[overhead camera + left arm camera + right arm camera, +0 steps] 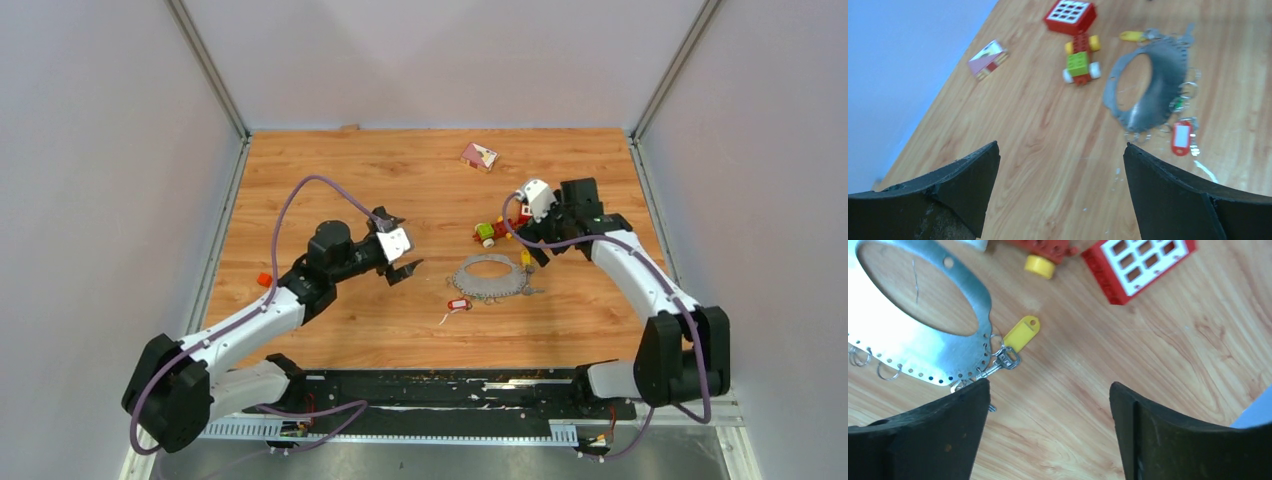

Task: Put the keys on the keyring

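The keyring (490, 277) lies flat on the wooden table, a wide grey loop with holes along its rim (908, 357). One of the keys, with a yellow tag (1021, 334), rests at the rim's right side; its small wire ring touches the rim, and whether it is threaded through a hole I cannot tell. The other key, with a red tag (1181, 137), lies just off the keyring's near edge (459, 303). My right gripper (1048, 385) hovers open beside the yellow-tag key, nothing between its fingers. My left gripper (1062, 145) is open over bare wood, left of the keyring (1170, 70).
A green-yellow-red toy car (490, 232) stands just behind the keyring, with a red block with a white grid (1140, 265) next to it. A small pink and white box (478, 156) lies near the back. A small orange piece (264, 279) sits by the left arm.
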Controlling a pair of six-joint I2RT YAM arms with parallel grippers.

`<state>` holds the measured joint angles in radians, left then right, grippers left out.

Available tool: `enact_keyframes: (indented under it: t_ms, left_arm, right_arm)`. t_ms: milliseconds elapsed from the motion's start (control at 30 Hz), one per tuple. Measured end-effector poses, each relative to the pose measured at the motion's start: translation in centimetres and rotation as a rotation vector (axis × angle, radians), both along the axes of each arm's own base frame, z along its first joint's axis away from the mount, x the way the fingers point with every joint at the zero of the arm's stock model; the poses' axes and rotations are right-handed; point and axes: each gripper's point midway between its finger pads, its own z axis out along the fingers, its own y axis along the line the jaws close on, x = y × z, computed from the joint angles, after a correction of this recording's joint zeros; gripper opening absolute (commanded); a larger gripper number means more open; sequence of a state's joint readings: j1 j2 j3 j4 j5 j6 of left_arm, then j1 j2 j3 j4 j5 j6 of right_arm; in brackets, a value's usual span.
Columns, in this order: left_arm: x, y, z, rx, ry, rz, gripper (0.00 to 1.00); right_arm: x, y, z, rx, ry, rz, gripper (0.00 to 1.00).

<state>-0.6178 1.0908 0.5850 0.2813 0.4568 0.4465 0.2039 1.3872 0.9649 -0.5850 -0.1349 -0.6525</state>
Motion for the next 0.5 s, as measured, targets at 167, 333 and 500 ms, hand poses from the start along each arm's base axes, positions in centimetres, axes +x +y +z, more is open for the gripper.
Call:
enact_keyframes:
  t_ms: [167, 333, 500]
  left_arm:
    - [3.8, 3.5, 0.6, -0.020, -0.003, 0.254, 1.00]
    - [7.3, 8.5, 1.5, -0.084, 0.039, 0.513, 1.00]
    - [9.1, 13.2, 3.7, -0.192, 0.036, 0.712, 1.00]
  right_arm:
    - [0.6, -0.9, 4.6, 0.136, -0.121, -0.082, 1.00]
    - [1.4, -0.2, 8.5, 0.234, -0.194, -0.122, 1.00]
    - [1.6, 0.2, 11.0, 0.306, -0.233, -0.173, 1.00]
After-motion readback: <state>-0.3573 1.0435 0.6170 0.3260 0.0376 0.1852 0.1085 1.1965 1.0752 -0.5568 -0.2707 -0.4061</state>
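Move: Some 10 cm to the right hand's left, 4 cm back and 8 cm below lies the keyring. The yellow-tag keys rest nearer, about 3 cm left and 2 cm back; the toy car is roughly 7 cm ahead and 8 cm left, the red grid block some 12 cm ahead and 1 cm left. From the left hand the keyring is about 15 cm right, 2 cm ahead and 17 cm below. Rising nearly straight up by about 10 cm from the keyring and the yellow-tag keys, the right hand holds nothing, spreads its fingers the rest of the way and tips up out of its downward slant. The left hand, empty and wide open, retreats left and forward some 16 cm, climbing slightly and swinging about 40 degrees counter-clockwise to point mostly forward. ##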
